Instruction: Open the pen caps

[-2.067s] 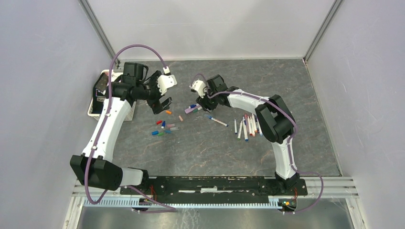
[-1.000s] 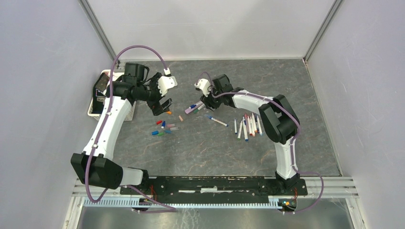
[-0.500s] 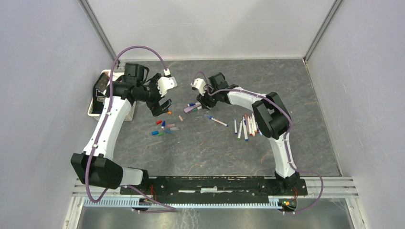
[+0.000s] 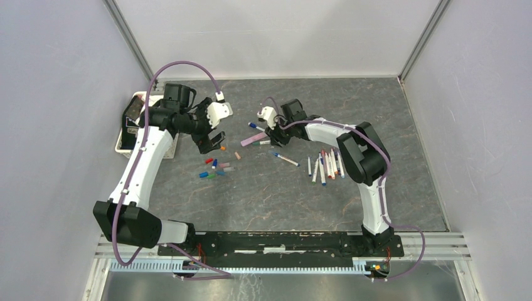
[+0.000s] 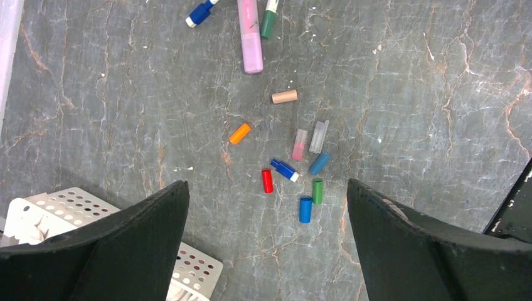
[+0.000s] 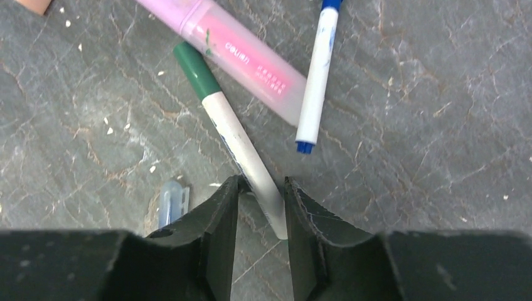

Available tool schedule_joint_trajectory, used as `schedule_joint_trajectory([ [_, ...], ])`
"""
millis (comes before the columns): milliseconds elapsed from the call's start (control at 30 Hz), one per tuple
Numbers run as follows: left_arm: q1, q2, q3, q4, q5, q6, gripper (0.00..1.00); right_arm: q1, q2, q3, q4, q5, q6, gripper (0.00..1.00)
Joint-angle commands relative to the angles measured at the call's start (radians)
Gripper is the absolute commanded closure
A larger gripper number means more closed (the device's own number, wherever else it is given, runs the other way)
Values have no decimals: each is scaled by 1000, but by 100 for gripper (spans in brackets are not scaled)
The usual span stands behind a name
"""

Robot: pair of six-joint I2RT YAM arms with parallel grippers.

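Several loose pen caps (image 5: 305, 209) in red, blue, green, orange, pink and tan lie scattered on the grey table, seen as a cluster (image 4: 213, 168) from above. My left gripper (image 5: 266, 188) hovers wide open above them, holding nothing. My right gripper (image 6: 263, 185) is low on the table, its narrowed jaws straddling the white tail of a green-capped pen (image 6: 232, 135). The pen rests against the right finger with a gap on the left side. Its green cap (image 6: 193, 70) is still on. From above the right gripper (image 4: 271, 132) sits over this pen.
A pink highlighter (image 6: 238, 53) and a blue-tipped pen (image 6: 317, 81) lie just beyond the green-capped one, and a clear cap (image 6: 172, 202) lies by my left finger. A pile of pens (image 4: 326, 166) lies at the right. A white perforated tray (image 4: 128, 128) is at the left.
My right gripper has shifted slightly right and its jaws have narrowed round the green-capped pen. The blue-tipped pen has slid a little farther away. The left arm has stayed still.
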Motion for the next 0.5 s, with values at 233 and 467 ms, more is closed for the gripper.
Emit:
schedule_joint_trajectory([
  [233,5,5,16,-21,7,45,0,-11,-95,-144,-31,19,-6,83],
  [467,4,9,13,-35,16,53,0,-11,-89,-119,-73,34,5,100],
])
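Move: The green pen lies slantwise between the right hand's half-open fingers, its middle about 3 cm left, level fore and aft, and 1 cm below. The pink highlighter is some 7 cm left and 1 cm ahead; the blue-capped pen is about 5 cm left and 4 cm ahead. The clear-capped blue pen lies roughly 6 cm back and 4 cm right. From the idle left hand the green pen is about 12 cm ahead, 16 cm right and 21 cm below. Back and to its right, low over the table, the right hand draws about 2.5 cm and then stops, its wrist keeping its slant. All the while the fingers close from under half open until they pinch the green pen near the end away from its green cap; the pen now lies in line with them. ##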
